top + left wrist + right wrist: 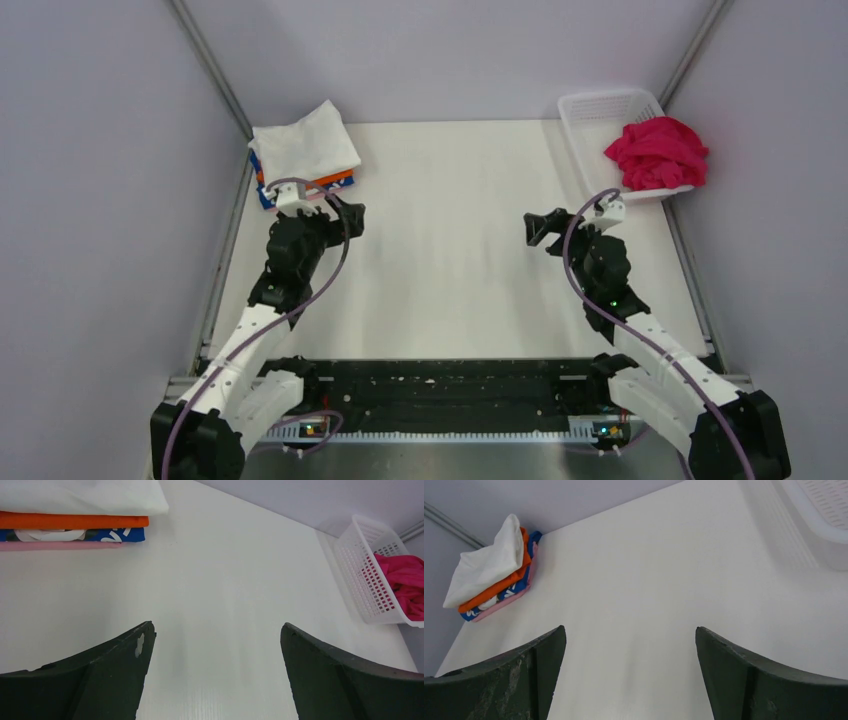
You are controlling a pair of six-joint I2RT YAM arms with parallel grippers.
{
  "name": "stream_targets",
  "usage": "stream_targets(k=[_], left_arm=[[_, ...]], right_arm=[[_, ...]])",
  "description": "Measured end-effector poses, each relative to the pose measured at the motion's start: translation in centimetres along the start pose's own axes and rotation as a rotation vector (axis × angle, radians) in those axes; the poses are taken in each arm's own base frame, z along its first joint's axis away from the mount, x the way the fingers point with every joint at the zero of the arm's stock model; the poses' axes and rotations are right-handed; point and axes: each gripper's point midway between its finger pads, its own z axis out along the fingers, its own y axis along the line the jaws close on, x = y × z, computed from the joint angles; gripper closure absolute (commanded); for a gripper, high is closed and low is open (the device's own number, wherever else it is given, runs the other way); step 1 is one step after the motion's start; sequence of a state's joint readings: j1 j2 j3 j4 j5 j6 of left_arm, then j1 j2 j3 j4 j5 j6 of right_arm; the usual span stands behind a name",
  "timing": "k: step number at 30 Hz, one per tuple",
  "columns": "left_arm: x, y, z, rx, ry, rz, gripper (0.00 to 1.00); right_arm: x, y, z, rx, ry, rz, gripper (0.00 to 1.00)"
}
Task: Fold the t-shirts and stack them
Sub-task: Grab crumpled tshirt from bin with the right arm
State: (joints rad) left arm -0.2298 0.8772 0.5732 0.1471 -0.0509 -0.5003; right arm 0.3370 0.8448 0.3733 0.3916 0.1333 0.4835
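Observation:
A crumpled crimson-pink t-shirt (657, 152) lies in the white mesh basket (600, 105) at the back right, also visible in the left wrist view (402, 582). A stack of folded t-shirts (303, 150) sits at the back left: white on top, then orange, blue-patterned and pale pink (75, 520) (491, 577). My left gripper (352, 217) hangs open just in front of the stack, nothing between its fingers (216, 630). My right gripper (537, 229) is open over the table, left of the basket (630, 630).
Grey walls with metal rails close in the white table (450, 220) on the left, back and right. The basket's corner (824, 505) shows at the top right of the right wrist view.

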Motion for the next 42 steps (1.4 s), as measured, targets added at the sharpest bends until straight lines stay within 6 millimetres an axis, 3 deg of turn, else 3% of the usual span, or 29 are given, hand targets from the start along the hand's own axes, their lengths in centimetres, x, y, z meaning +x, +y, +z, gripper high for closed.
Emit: stream_targets(k=[12,16,21,28,32,39,42], left_arm=[[0.5,0.7,0.4,-0.03,0.014,0.002,0.01],[1.0,1.0,0.7,-0.041,0.028,0.003,0.01],[1.7,1.3,1.1,-0.053,0.05,0.005,0.01],[1.8,1.8,1.3,-0.078,0.049,0.007,0.01],[1.7,2.0,1.3,-0.089,0.043,0.008,0.01],[1.9,2.5,1.5,-0.112,0.045,0.012,0.01],[2.3,2.8,1.7,-0.124,0.055,0.016,0.01]], right_arm=[[2.1,-1.7,0.7,0.085,0.083,-0.018,0.01],[0.4,-2.1,1.8,0.162,0.087,-0.032,0.01],[-3.0,-3.3,4.8,0.279,0.095,-0.045,0.01],[-7.6,-10.9,10.0,0.514,0.156,-0.058,0.01],[-9.7,-15.4,12.2,0.624,0.189,-0.049,0.01],[-15.1,-24.4,15.6,0.832,0.172,-0.108,0.05],[-15.7,-27.2,16.6,0.906,0.167,-0.156,0.08]])
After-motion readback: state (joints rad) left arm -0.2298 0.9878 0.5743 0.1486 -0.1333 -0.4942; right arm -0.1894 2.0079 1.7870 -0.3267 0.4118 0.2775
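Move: The crumpled red t-shirt in the bin lies about 25 cm ahead of the open, empty right hand, some 29 cm to its right and roughly 14 cm below it. The white bin's middle is about 26 cm ahead and 24 cm to the right, with the middle of its near rim about 13 cm ahead and 25 cm to the right. From the left hand the t-shirt is about 24 cm ahead and some 69 cm to the right, well below it. The right hand dips nearly 3 cm, regains that height as it starts forward, then sweeps quickly right and forward, about 27 cm and 23 cm in all, to come in above the bin and the crumpled t-shirt, fingers still wide open and no touch to be seen. On the way the wrist swings some 40 degrees clockwise and tips the fingers down by about 30 towards the cloth, while the empty left hand eases down about 3.5 cm over bare table. ##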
